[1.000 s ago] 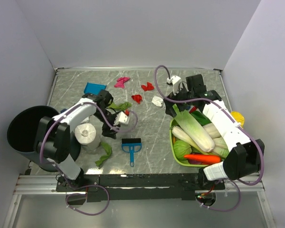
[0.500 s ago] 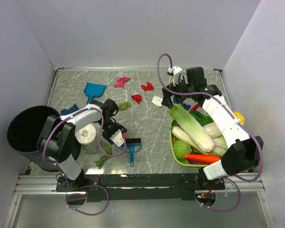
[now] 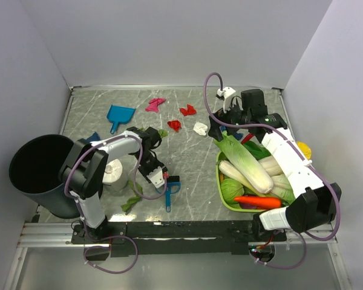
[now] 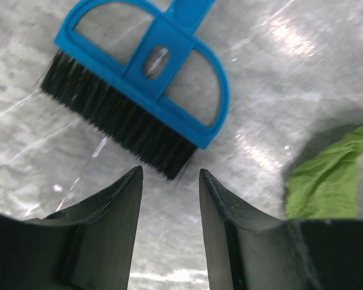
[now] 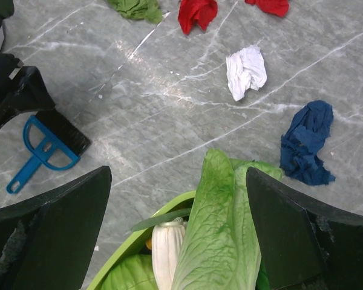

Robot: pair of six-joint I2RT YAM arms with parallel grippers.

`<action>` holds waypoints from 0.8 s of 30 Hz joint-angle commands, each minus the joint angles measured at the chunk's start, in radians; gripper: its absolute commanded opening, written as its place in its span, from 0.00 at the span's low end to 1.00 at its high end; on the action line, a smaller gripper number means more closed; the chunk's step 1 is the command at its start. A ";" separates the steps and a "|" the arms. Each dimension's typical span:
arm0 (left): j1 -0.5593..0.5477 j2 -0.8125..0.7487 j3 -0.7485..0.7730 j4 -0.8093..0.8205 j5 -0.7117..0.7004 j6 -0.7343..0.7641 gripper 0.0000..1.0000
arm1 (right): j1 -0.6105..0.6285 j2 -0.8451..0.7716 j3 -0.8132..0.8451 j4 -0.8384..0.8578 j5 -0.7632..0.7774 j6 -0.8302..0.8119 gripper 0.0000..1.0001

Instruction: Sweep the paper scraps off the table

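Observation:
Paper scraps lie on the grey table [image 3: 193, 160]: magenta [image 3: 155, 104], two red [image 3: 187, 110] [image 3: 174, 125], white [image 3: 200, 128], green [image 3: 132, 202]. My left gripper [image 3: 164, 179] is low beside the blue brush [image 3: 169, 192]. In the left wrist view its fingers [image 4: 169, 172] stand partly apart, nothing between them, the brush bristles [image 4: 121, 124] just ahead and a green scrap [image 4: 327, 181] to the right. My right gripper [image 3: 219, 128] hangs wide open [image 5: 178, 175] over the cabbage [image 5: 230, 241], with white [image 5: 246, 71], blue [image 5: 305, 142] and red [image 5: 196, 13] scraps beyond.
A blue dustpan [image 3: 118, 113] lies at the back left. A black bin [image 3: 36, 172] and a white tissue roll [image 3: 113, 171] stand at the left. A green basket [image 3: 221, 181] full of vegetables fills the right. White walls close the table in.
My left gripper has swung from beside the tissue roll toward the front, down to the brush, its jaws narrowing. The right gripper has risen slightly.

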 commanded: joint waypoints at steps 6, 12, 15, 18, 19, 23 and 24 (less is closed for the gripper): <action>-0.024 0.063 0.068 -0.102 -0.027 0.613 0.41 | -0.002 -0.048 -0.021 0.054 0.010 0.030 1.00; -0.024 0.105 0.088 -0.073 -0.004 0.575 0.38 | -0.002 -0.039 -0.001 0.047 0.004 0.025 1.00; -0.024 0.112 0.078 -0.072 -0.007 0.570 0.32 | -0.003 -0.028 0.005 0.040 0.016 0.018 1.00; -0.025 0.097 0.058 -0.072 -0.005 0.572 0.13 | -0.002 -0.017 0.009 0.029 0.019 0.011 1.00; -0.025 0.091 0.056 -0.070 0.005 0.558 0.08 | -0.002 -0.016 0.011 0.028 0.021 0.011 1.00; -0.010 0.066 0.085 -0.086 0.016 0.414 0.01 | -0.002 -0.005 0.023 0.018 0.025 0.002 1.00; 0.001 0.059 0.094 -0.096 0.019 0.353 0.01 | -0.002 -0.002 0.026 0.017 0.025 -0.005 1.00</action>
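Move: The left hand hangs just above the left end of the brush's bristles, its half-open fingers astride that corner; the brush's middle lies about 4 cm to the right, 5 cm back and 2 cm below. A green scrap lies some 9 cm left and 8 cm back, the paper roll about 16 cm left and level with the hand. From the right hand the brush is roughly 19 cm left, 16 cm back and 23 cm below. Down by about 1 cm goes the left hand, after a small dip back and then forward again, tipping by about 5 degrees as it settles over the left corner of the brush's bristles. It then stays there while the fingers close from half open to shut, pinching that bristle corner. ##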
